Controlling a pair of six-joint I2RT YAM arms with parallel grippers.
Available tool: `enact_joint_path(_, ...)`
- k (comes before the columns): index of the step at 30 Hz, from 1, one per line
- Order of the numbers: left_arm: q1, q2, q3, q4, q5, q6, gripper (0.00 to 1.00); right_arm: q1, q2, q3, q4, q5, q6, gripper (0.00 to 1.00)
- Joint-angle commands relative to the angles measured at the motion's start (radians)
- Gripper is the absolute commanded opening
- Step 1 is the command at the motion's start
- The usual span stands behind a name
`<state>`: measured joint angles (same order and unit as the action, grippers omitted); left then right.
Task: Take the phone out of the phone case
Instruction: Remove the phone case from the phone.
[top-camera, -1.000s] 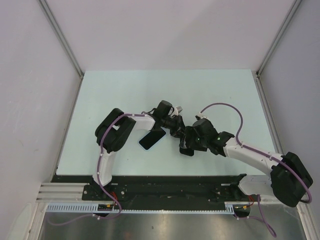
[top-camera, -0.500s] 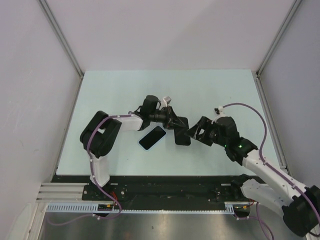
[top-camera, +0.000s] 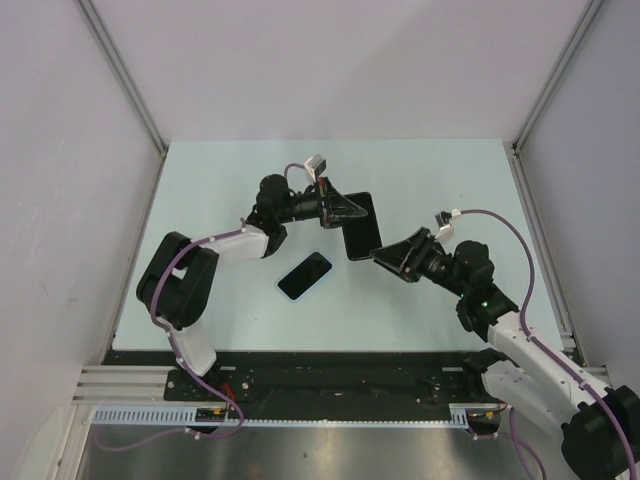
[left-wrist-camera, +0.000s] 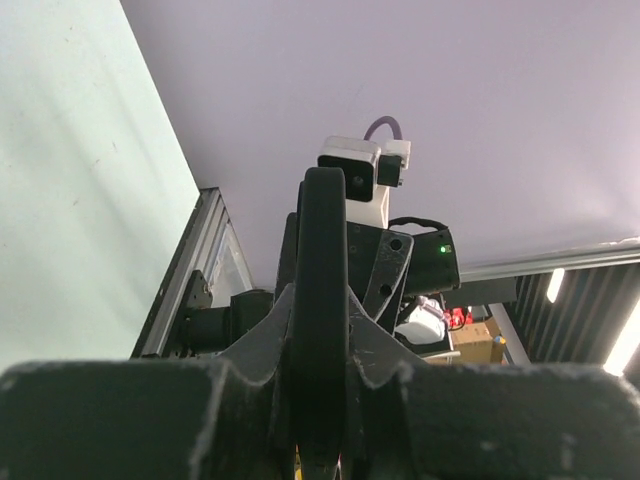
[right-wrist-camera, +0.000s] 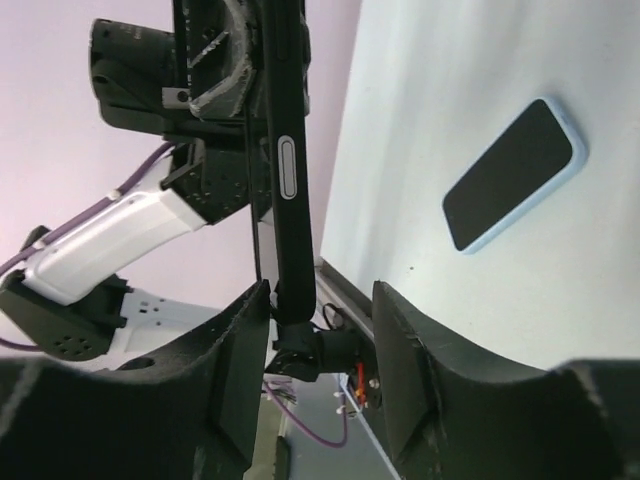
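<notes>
The phone (top-camera: 304, 276), black screen with a pale blue rim, lies flat on the table; the right wrist view shows it as well (right-wrist-camera: 515, 175). My left gripper (top-camera: 338, 205) is shut on the black phone case (top-camera: 362, 228) and holds it flat above the table. In the left wrist view the case (left-wrist-camera: 322, 250) looks thin between the jaws of that gripper (left-wrist-camera: 322, 300). My right gripper (top-camera: 385, 254) is open at the case's near corner. From the right wrist, the case's end (right-wrist-camera: 285, 150) hangs between the spread fingers of the right gripper (right-wrist-camera: 320, 300), close to the left one.
The pale green table (top-camera: 220, 190) is bounded by grey walls on three sides and a metal rail (top-camera: 330, 355) along the near edge. The right arm's purple cable (top-camera: 500, 230) loops above the table at the right.
The left arm has swung the case away from the near edge and up. The right gripper has risen and its jaws have narrowed. The phone has not moved.
</notes>
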<state>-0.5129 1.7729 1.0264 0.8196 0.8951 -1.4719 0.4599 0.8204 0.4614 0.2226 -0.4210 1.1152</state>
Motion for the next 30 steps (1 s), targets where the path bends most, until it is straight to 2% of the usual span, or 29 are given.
enact_joint_path(1,-0.003,-0.069,0.015,0.096,0.024,-0.061,0.00,-0.012,0.000,-0.026,0.190,-0.036,0.095,0.46)
enact_joint_path(3,-0.003,-0.073,0.011,0.099,0.024,-0.065,0.00,-0.015,0.000,-0.039,0.231,-0.032,0.109,0.42)
enact_joint_path(9,0.001,-0.075,0.009,0.128,0.022,-0.088,0.00,-0.017,0.011,-0.063,0.314,-0.018,0.166,0.17)
enact_joint_path(10,0.001,-0.076,0.008,0.128,0.022,-0.091,0.00,-0.017,0.010,-0.069,0.316,-0.013,0.172,0.00)
enact_joint_path(13,0.002,-0.081,0.001,0.133,0.022,-0.097,0.00,-0.017,0.005,-0.084,0.374,-0.019,0.186,0.00)
enact_joint_path(18,0.004,-0.084,-0.015,0.183,0.033,-0.160,0.00,-0.013,0.014,-0.125,0.648,-0.070,0.158,0.00)
enact_joint_path(22,0.004,-0.092,-0.048,0.344,0.036,-0.283,0.00,-0.017,0.043,-0.133,0.806,-0.136,0.104,0.00)
enact_joint_path(24,0.004,-0.099,-0.074,0.421,0.019,-0.368,0.00,-0.018,0.066,-0.161,0.952,-0.144,0.112,0.00)
enact_joint_path(25,0.004,-0.110,-0.078,0.482,0.012,-0.393,0.00,-0.014,0.095,-0.180,1.132,-0.134,0.124,0.00)
enact_joint_path(27,0.002,-0.121,-0.092,0.529,-0.008,-0.445,0.00,-0.018,0.141,-0.242,1.300,-0.073,0.165,0.00)
enact_joint_path(28,0.002,-0.134,-0.097,0.552,-0.015,-0.453,0.00,-0.026,0.161,-0.248,1.360,-0.061,0.181,0.00)
enact_joint_path(30,0.002,-0.156,-0.107,0.556,-0.031,-0.453,0.00,-0.021,0.195,-0.244,1.373,-0.041,0.187,0.00)
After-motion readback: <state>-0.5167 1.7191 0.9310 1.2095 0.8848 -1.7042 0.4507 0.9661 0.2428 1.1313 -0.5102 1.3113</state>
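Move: Between the grippers hangs the phone in its black case, roughly level. Its middle is about 5 cm ahead of the right hand, 4 cm to its left and barely higher; the right hand's half-open fingers are at the near right corner. The left hand still grips the phone's far half, the middle about 3 cm back from it and 1 cm right. The blue-rimmed phone on the table lies some 6 cm ahead of the right hand, 18 cm left and 22 cm below. Closing its fingers from half open, the right hand pinches the near right corner of the cased phone while the left keeps its grip. Both hands rise together, about 5 cm in all, slowly at first and then faster, easing back towards the base by 2 to 3 cm. The right wrist turns over 20 degrees, tipping its fingers upward; the left rolls a little over 10. ##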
